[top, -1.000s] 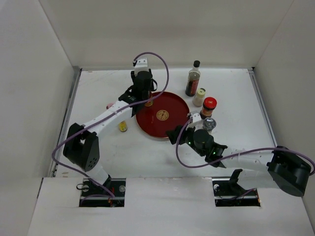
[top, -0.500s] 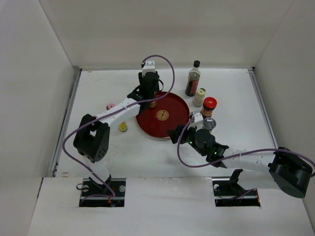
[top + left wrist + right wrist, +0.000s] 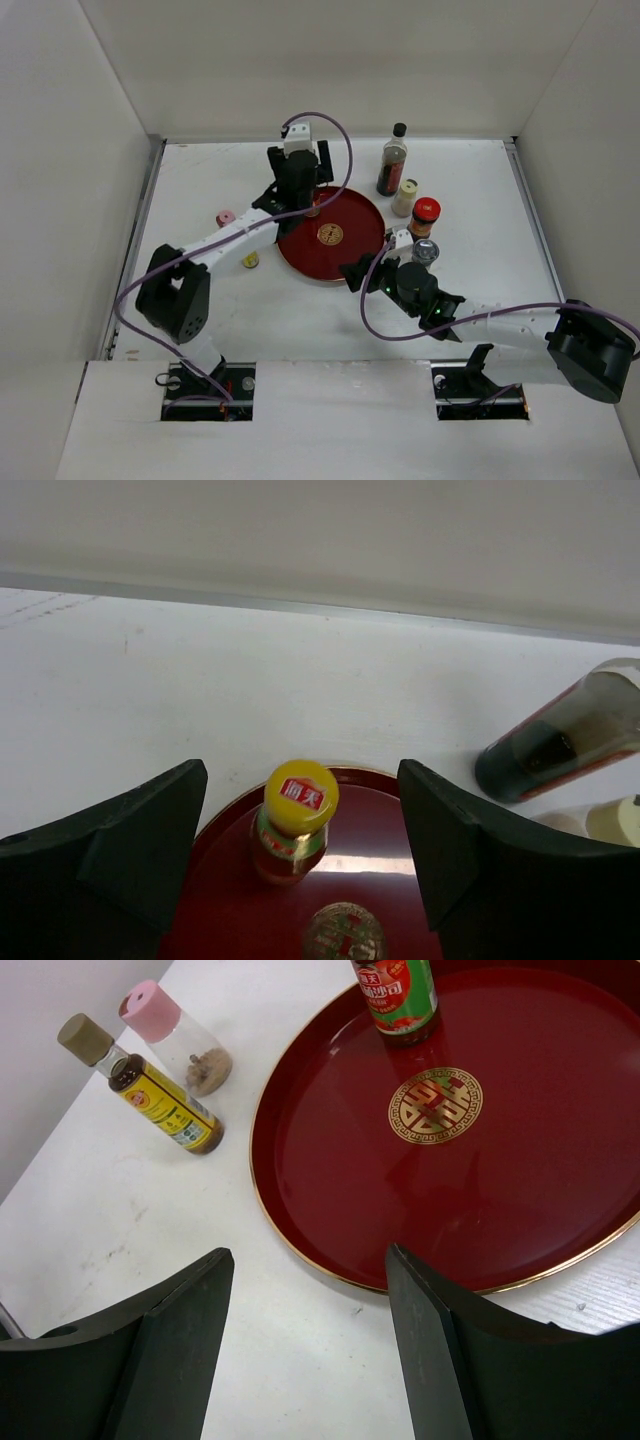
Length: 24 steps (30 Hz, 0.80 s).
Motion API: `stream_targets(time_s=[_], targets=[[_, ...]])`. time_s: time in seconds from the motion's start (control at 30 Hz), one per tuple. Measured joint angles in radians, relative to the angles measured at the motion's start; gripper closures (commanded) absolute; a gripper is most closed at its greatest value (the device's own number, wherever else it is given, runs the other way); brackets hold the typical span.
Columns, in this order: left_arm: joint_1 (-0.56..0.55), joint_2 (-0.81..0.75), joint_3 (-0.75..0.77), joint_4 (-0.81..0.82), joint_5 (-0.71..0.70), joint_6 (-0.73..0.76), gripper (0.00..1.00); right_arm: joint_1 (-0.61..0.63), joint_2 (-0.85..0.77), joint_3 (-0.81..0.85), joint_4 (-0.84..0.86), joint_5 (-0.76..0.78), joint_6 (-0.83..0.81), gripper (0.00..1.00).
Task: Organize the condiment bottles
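Observation:
An orange-capped brown bottle [image 3: 286, 852] stands upright on the far left part of the round red tray [image 3: 385, 830]. My left gripper [image 3: 300, 770] is open around it, a finger on each side with a gap to the glass. My right gripper [image 3: 310, 1255] is open and empty over the table at the tray's [image 3: 500, 1180] near edge. Right of the tray [image 3: 355, 215] stand a tall dark black-capped bottle [image 3: 392, 160], a cream one [image 3: 405, 197], a red-lidded jar [image 3: 426, 215] and a grey-lidded jar [image 3: 425, 252]. Left of it are a pink-capped bottle [image 3: 225, 217] and a small yellow one [image 3: 249, 259].
White walls close the table at the back and on both sides. The right arm's forearm [image 3: 500, 322] stretches across the near right of the table. A purple cable [image 3: 335, 140] loops above the left wrist.
My left gripper has opened and let go of the orange-capped bottle, which now stands free on the tray. The right gripper has hardly moved.

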Motion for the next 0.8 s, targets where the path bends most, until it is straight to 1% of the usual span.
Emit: stream_targets(time_s=[0.13, 0.23, 0.37, 0.47, 0.53, 0.63, 0.8], targets=[[0.000, -0.203, -0.140, 0.002, -0.003, -0.007, 0.32, 0.000, 0.000, 0.000, 0.000, 0.000, 0.001, 0.31], [0.002, -0.417, -0.269, -0.027, -0.021, -0.024, 0.38, 0.000, 0.000, 0.000, 0.000, 0.000, 0.003, 0.31], [0.009, -0.678, -0.392, -0.143, -0.077, -0.061, 0.42, 0.000, 0.003, 0.000, 0.000, -0.001, 0.012, 0.31], [0.022, -0.817, -0.474, -0.260, -0.113, -0.106, 0.47, -0.001, 0.003, 0.000, 0.000, -0.003, 0.016, 0.31], [0.040, -0.868, -0.525, -0.336, -0.120, -0.137, 0.51, -0.006, 0.003, 0.000, 0.001, -0.006, 0.019, 0.31], [0.072, -0.875, -0.584, -0.405, -0.116, -0.172, 0.52, -0.011, 0.008, 0.000, 0.001, -0.006, 0.020, 0.31], [0.118, -0.794, -0.631, -0.443, -0.081, -0.195, 0.52, -0.012, 0.026, 0.000, 0.002, -0.007, 0.023, 0.31]])
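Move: The next thing for the left hand is the yellow-label bottle with the tan cap, about 13 cm back and 15 cm to the left, its middle some 11 cm below. The pink-cap jar is about 6 cm back and 20 cm left. The released sauce bottle stands 1 cm ahead, level sideways and 8 cm down; the red tray's centre is 5 cm back and 5 cm right. From the right hand, the yellow-label bottle lies about 25 cm left and 4 cm ahead. Lift the open left gripper away from the sauce bottle, swinging it back and left, about 17 cm each way, while rising some 6 cm. Then sink about 13 cm from that height, turning roughly 15 degrees counter-clockwise and tipping the fingers a little down. Narrow them partway as they come up to the yellow-label bottle, still short of gripping its cap. ##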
